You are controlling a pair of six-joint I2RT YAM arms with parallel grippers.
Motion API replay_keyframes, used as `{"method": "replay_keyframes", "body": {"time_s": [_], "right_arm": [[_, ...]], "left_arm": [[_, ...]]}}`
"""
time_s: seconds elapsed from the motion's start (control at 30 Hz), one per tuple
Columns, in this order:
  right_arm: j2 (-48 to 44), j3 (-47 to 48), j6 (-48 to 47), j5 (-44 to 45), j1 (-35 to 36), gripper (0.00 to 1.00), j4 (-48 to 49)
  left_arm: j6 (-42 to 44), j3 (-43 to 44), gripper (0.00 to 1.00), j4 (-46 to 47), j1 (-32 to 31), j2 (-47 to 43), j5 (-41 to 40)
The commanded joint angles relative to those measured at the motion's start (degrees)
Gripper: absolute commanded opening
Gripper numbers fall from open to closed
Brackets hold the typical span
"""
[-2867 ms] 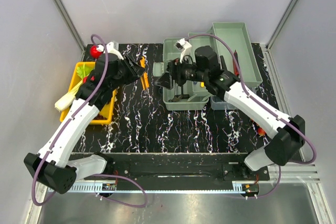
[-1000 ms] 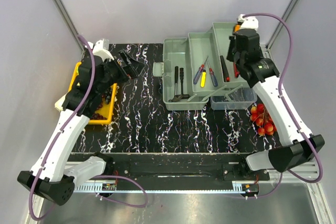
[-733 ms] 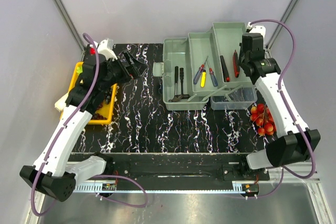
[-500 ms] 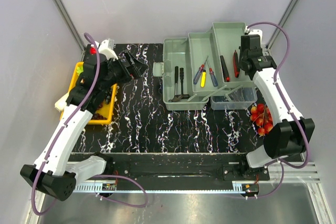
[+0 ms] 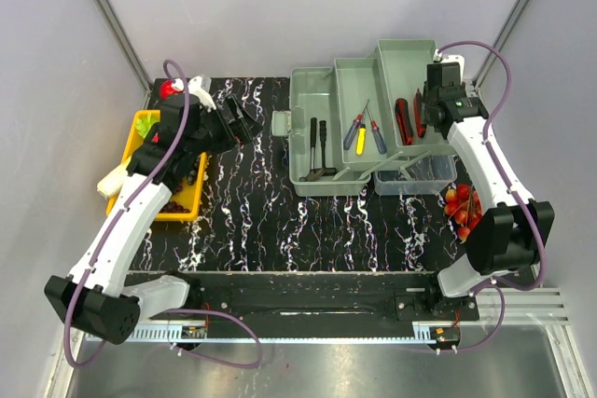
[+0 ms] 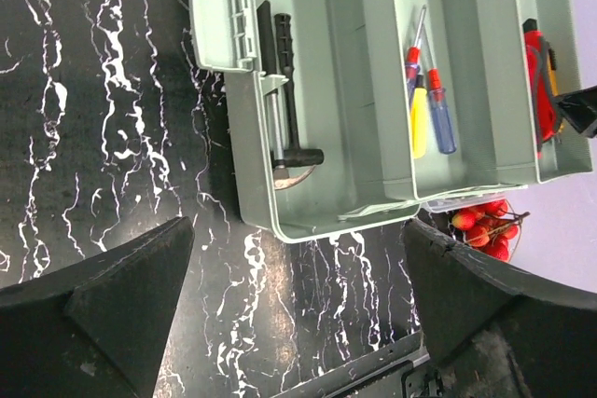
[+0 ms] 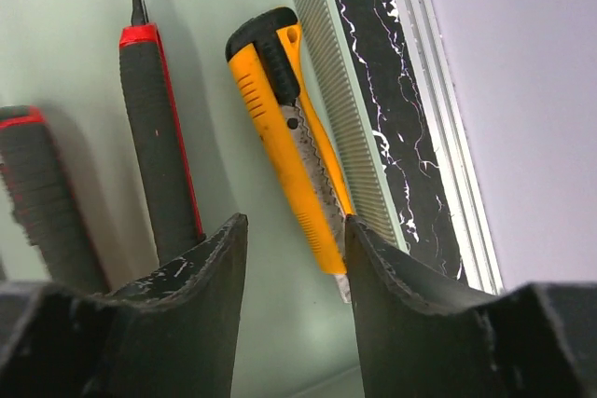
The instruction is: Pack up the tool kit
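The tool kit's grey-green toolbox (image 5: 326,185) stands open, its trays stepped out to the right. A yellow utility knife (image 7: 280,109) lies in the far right tray, leaning on the ribbed wall. My right gripper (image 7: 294,228) is low over the knife's near end; the jaws stand apart and do not clamp it. Two black, red-trimmed tools (image 7: 159,156) lie beside it. Screwdrivers (image 6: 427,118) rest in the middle tray and black tools (image 6: 284,100) in the left compartment. My left gripper (image 6: 297,226) hangs open and empty above the table, left of the toolbox (image 6: 326,165).
A yellow tray (image 5: 182,210) of vegetables sits at the left edge under the left arm. Red fruits (image 5: 465,207) lie right of the box's clear lid (image 5: 415,172). The table's right edge and rail run close to the right tray.
The right arm came down into the far right tray and its jaws opened, letting go of the yellow knife. The left arm shifted slightly, and its jaws opened.
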Motion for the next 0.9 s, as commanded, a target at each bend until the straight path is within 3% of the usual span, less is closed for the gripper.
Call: {"method": "replay_keyframes", "body": {"time_s": [0.0,0.27,0.47,0.7,0.87], "right_arm": [[-1.03,2.64,1.21,-0.01,-0.28,0.52,0.95],[-4.89,8.00,4.01,-0.18,-1.24,0.62,-0.45],[-4.29,11.78,10.95,-6.06,-11.07,0.68,-3.00],[0.45,8.63,22.56,-30.71,-27.68,0.70,-2.13],[2.04,1.25,22.39,-41.92,-29.28,0.71,5.16]], "left_arm": [[0.63,-0.11,0.99,-1.45,0.86,0.51,1.60],[1.60,-1.17,0.99,-1.90,1.56,2.53,2.30],[2.13,-1.25,0.99,-0.85,1.65,5.78,4.41],[1.17,-3.01,0.99,0.82,1.74,8.68,2.65],[0.46,-5.12,0.99,3.29,1.83,9.91,4.14]]}}
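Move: The right hand is just above the orange utility knife, its middle about 2 cm ahead and 3 cm below. The right tray's outer wall, which it next goes beyond, is some 3 cm right and 1 ahead, 3 cm down; the slim red knife lies about 4 cm left, level ahead, 3 cm down. From the left hand, the tool kit's latch is roughly 5 cm ahead, 7 right and 12 below; the hammer about 15 right, level ahead, 18 below. Opening wider, the right hand lifts from the utility knife, swings 13 cm right and dips; left sinks 9 cm. ##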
